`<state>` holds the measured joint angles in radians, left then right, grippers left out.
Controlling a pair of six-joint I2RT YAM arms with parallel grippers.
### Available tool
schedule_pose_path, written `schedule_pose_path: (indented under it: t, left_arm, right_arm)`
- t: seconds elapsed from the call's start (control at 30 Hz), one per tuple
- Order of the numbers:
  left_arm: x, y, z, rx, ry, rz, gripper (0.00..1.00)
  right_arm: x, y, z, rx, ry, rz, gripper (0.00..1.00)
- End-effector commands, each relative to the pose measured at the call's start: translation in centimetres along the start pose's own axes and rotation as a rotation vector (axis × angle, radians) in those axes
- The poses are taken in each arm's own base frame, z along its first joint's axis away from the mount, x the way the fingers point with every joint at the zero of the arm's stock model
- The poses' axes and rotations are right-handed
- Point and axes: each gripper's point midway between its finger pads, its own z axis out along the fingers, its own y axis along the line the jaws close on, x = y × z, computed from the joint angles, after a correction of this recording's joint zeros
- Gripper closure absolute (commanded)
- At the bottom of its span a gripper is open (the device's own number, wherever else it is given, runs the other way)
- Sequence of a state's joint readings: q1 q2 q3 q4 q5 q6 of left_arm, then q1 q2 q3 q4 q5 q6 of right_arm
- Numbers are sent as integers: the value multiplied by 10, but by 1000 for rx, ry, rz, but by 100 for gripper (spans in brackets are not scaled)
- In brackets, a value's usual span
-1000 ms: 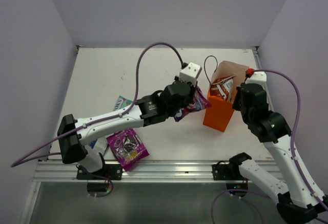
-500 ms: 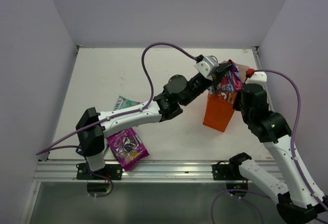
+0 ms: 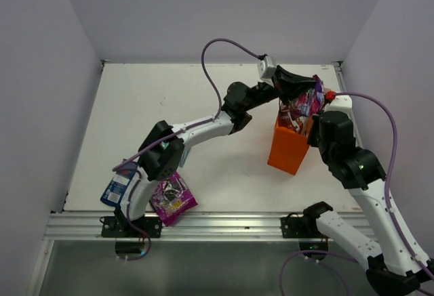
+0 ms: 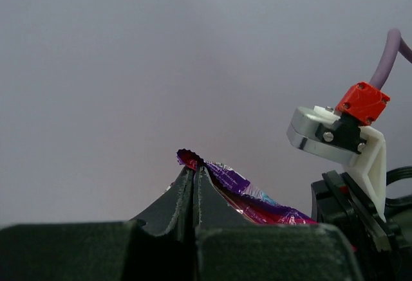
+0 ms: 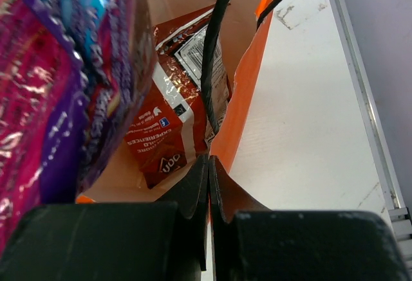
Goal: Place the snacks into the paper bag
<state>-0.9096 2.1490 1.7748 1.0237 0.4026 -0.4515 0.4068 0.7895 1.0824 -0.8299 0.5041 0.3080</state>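
The orange paper bag (image 3: 287, 151) stands upright at the right. My right gripper (image 3: 313, 131) is shut on its near rim, shown in the right wrist view (image 5: 209, 163) beside the orange wall (image 5: 250, 94) and a dark cord handle (image 5: 215, 56). The red-and-silver chip bag (image 5: 168, 126) lies inside. My left gripper (image 3: 302, 91) is shut on the magenta FOX'S packet (image 3: 310, 103) and holds it over the bag's mouth. The left wrist view shows the shut gripper (image 4: 195, 169) pinching the packet's edge (image 4: 252, 195). The packet also hangs at the left of the right wrist view (image 5: 58, 69).
The purple grape packet (image 3: 171, 198) and the blue-and-white packet (image 3: 118, 183) lie at the near left by the left arm's base (image 3: 125, 225). The teal-pink packet is hidden under the left arm. A metal rail (image 3: 224, 225) runs along the near table edge.
My left arm has stretched right and carried the FOX'S packet from beside the bag to over its mouth. The blue-and-white packet has come into view. The right arm has not moved.
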Motion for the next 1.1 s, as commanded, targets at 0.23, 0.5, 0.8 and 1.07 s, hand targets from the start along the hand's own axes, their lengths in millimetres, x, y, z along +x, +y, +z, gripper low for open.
schedule_pose_path:
  t: [0.23,0.5,0.8,1.07]
  left_arm:
    - [27,-32,-19,274,94,-278,100]
    - [47,-35,-29,281,186,-316,45]
    - [15,-42,-15,307,122,-260,1]
    - [-114,-45,-32,37,-57,88,2]
  right_arm:
    - [-9,3,0,-17,-33,-2,100]
    - [-8,4,1,-15,-28,-5,100]
    - [-7,4,1,-18,-26,-4,100]
    - [-7,4,-1,-24,-28,-3,100]
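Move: Just under the left hand, which still pinches the purple snack, the paper bag's mouth opens about 13 cm below it, practically straight down, 1 cm back and 1 cm to its left. The red snack already sits inside, some 22 cm below that hand and 2 cm back. From the right hand, shut on the near right part of the rim at the mouth's height, the mouth's middle lies about 6 cm ahead and 5 cm left. Lowering the purple snack into the paper bag's mouth, the left hand sinks about 7.5 cm while easing slightly back and turning some 20 degrees clockwise. Near the bottom its fingers open wide and let go of the snack; it then lifts about 4 cm and starts swinging left out of the bag. The right hand stays put, still pinching the rim. ##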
